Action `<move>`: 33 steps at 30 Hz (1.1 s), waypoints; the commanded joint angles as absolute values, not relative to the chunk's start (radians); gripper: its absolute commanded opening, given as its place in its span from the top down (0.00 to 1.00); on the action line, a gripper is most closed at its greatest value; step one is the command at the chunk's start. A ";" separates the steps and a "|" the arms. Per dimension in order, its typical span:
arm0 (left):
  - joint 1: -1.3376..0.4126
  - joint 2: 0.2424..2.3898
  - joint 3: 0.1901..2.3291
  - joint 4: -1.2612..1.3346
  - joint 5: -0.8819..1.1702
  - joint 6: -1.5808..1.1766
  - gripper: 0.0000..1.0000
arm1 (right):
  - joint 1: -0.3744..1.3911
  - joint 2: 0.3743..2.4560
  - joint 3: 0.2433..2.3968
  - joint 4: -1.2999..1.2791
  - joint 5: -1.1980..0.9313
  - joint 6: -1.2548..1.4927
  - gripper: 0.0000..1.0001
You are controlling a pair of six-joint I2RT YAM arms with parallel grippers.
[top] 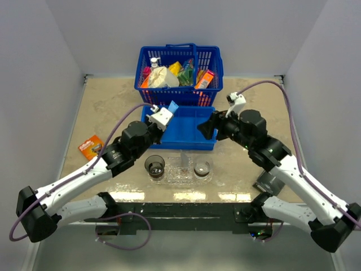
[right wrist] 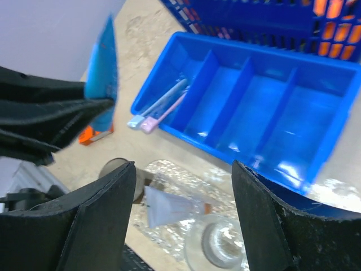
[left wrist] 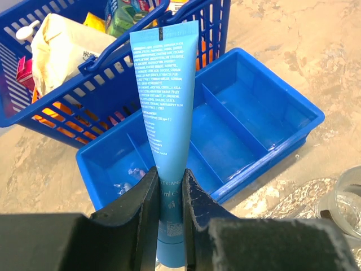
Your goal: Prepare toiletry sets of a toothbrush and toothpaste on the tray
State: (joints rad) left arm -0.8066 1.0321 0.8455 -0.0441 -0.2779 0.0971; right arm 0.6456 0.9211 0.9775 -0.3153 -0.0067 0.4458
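Observation:
My left gripper [left wrist: 169, 172] is shut on a blue toothpaste tube [left wrist: 166, 96], which stands up between the fingers above the blue divided bin [left wrist: 254, 113]. In the top view that gripper [top: 163, 118] hangs over the bin's left end. Two toothbrushes [right wrist: 161, 107], one pale blue and one pink, lie in the bin's left compartment with their heads over the rim. The clear bumpy tray [top: 177, 177] lies in front of the bin, and a pale toothpaste tube [right wrist: 169, 206] lies on it between two smoky cups [top: 154, 165] [top: 201, 168]. My right gripper [right wrist: 183, 169] is open and empty above the bin's right end.
A blue handled basket [top: 179, 74] full of packets and a white pump bottle stands behind the bin. An orange pack [top: 90, 147] lies on the table at the left. A grey object [top: 268, 182] sits by the right arm.

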 commanded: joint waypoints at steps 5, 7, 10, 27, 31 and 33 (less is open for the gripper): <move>-0.883 1.032 0.831 0.045 -0.365 0.169 0.98 | 0.811 1.143 1.199 -0.224 0.025 0.548 0.28; -0.890 1.023 0.827 0.048 -0.364 0.167 0.99 | 0.821 1.198 1.242 -0.227 0.043 0.572 0.28; -0.896 1.020 0.831 0.043 -0.361 0.172 0.99 | 0.836 1.242 1.270 -0.196 0.057 0.589 0.30; -0.919 0.997 0.822 0.049 -0.359 0.175 0.99 | 0.842 1.351 1.321 -0.140 0.150 0.603 0.58; -0.920 0.996 0.819 0.051 -0.348 0.176 0.97 | 0.841 1.341 1.302 -0.115 0.147 0.609 0.75; -0.920 0.994 0.818 0.051 -0.339 0.178 0.91 | 0.841 1.330 1.290 -0.103 0.147 0.611 0.84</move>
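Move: The toothpaste already stands tail-up in the left fingers, its middle roughly 3 cm ahead of that hand, 1 cm to its right and 3 cm above. From the open right hand it lies about 13 cm left, 5 cm ahead and level. The blue tray is some 12 cm ahead of the right hand, 8 cm left and 24 cm below; the clear glass about 7 cm back, 4 cm right, also 24 cm below. Right hand sweeps about 12 cm left, then 5 cm forward, pinching the upper toothpaste the left still holds. ##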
